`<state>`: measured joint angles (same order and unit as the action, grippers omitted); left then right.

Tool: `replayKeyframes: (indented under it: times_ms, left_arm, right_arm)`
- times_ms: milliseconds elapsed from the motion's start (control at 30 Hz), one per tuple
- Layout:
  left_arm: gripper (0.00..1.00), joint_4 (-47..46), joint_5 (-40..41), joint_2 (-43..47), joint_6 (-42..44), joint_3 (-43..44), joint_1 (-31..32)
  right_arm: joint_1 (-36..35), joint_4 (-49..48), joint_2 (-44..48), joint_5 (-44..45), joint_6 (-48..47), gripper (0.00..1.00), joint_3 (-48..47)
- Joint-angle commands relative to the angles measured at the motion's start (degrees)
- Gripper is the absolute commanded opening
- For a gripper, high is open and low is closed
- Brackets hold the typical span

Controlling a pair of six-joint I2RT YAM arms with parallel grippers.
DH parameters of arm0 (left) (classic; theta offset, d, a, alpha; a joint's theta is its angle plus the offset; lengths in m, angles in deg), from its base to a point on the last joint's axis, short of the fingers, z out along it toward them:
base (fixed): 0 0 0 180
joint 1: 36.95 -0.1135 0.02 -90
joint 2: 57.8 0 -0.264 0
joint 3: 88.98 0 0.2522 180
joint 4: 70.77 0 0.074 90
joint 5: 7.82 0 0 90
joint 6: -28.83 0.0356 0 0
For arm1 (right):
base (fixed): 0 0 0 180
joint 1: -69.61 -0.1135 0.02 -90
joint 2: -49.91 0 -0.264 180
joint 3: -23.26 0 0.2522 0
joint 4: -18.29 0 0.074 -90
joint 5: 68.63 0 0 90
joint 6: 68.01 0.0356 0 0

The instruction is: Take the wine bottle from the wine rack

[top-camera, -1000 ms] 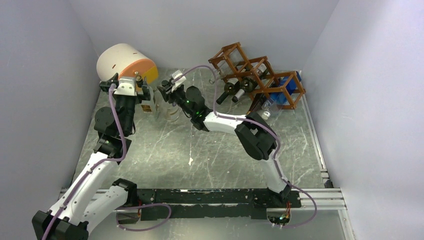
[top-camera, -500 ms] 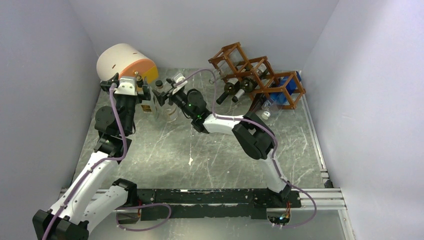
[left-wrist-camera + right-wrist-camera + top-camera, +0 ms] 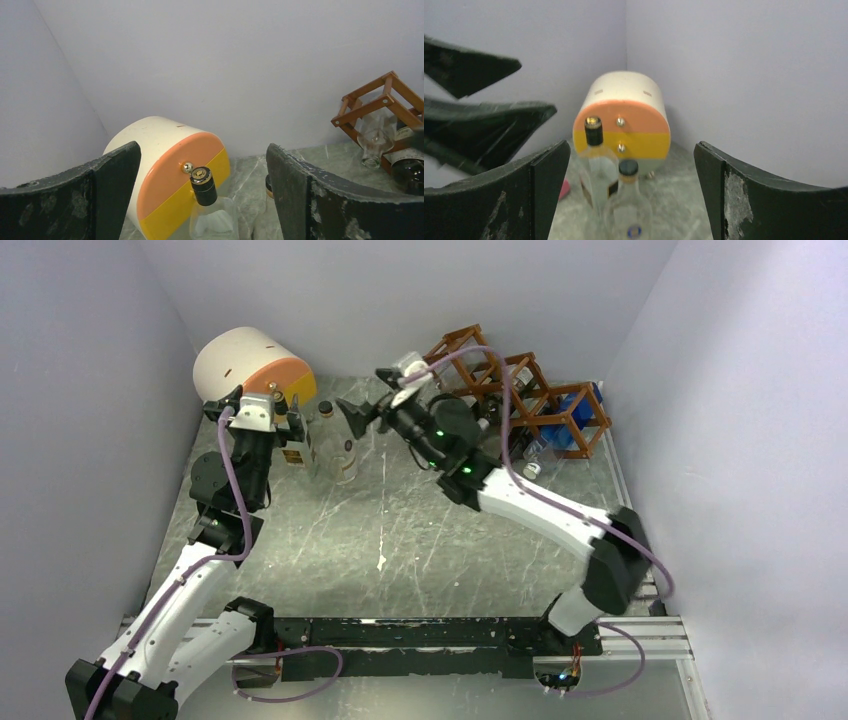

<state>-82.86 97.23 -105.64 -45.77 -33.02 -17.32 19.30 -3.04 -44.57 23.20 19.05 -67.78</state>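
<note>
The reddish-brown wine rack (image 3: pixel 530 390) stands at the back right and shows in the left wrist view (image 3: pixel 382 97). A dark wine bottle (image 3: pixel 407 170) lies in it, and my right arm covers part of the rack from above. My right gripper (image 3: pixel 368 395) hangs open, empty, a little right of a short clear bottle (image 3: pixel 628 200) that stands upright (image 3: pixel 340 450). My left gripper (image 3: pixel 252 408) is open just in front of the black, gold-topped cap of a taller clear bottle (image 3: pixel 203 186), which also shows from above (image 3: pixel 293 453).
A white, orange and yellow cylinder (image 3: pixel 250 365) lies at the back left, behind both standing bottles. A clear bottle (image 3: pixel 372 135) sits in the rack's near cubby. Blue items (image 3: pixel 585 430) are at the rack's right end. Grey walls close in on three sides.
My right gripper opened and let go of the short clear bottle's neck, then drew back to the right and up. The bottle stays standing. The left arm has barely moved.
</note>
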Motion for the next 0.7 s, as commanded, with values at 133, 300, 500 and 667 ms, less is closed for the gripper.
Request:
replayKeyframes:
  times_ms: [133, 300, 500, 667]
  left_arm:
    - [0.99, 0.6, -4.9, 1.1, -4.2, 1.6, -0.2]
    - [0.99, 1.4, -6.0, 0.2, -3.8, 2.2, 2.2]
    - [0.99, 1.9, -5.9, 0.4, -2.0, 2.4, 6.2]
    - [0.99, 1.6, -3.5, 0.3, 1.3, 2.0, 11.0]
  right_arm:
    - [0.1, 30.0, 25.5, 14.4, -6.8, 1.0, 14.4]
    - [0.4, 46.1, 35.6, 30.5, -1.8, 1.0, 14.9]
    - [8.1, 62.8, 38.2, 38.5, 18.3, 1.0, 11.8]
    - [27.8, 63.9, 36.3, 21.8, 29.2, 1.0, 14.2]
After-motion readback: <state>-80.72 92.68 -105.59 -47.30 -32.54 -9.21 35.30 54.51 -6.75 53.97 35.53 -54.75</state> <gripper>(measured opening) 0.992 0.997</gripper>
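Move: The gold-capped wine bottle lies in the rack about 35 cm to the right hand's right, 10 cm ahead and 30 cm below it; the pale-necked bottle is 9 cm farther out and 6 cm left of it, the silver-capped clear bottle 6 cm right and level with it. From the left hand, the round clear bottle stands about 10 cm right, 6 cm ahead, 20 cm below; the square clear bottle stands 6 cm straight ahead. Sweep the open, empty right gripper about 30 cm right, away from the standing clear bottles and back to the rack, sinking some 7 cm and turning it clockwise about 45 degrees while tipping it down towards the gold-capped bottle. Ease the open left gripper right towards the round clear bottle, slowly at first, swinging it slightly clockwise. ##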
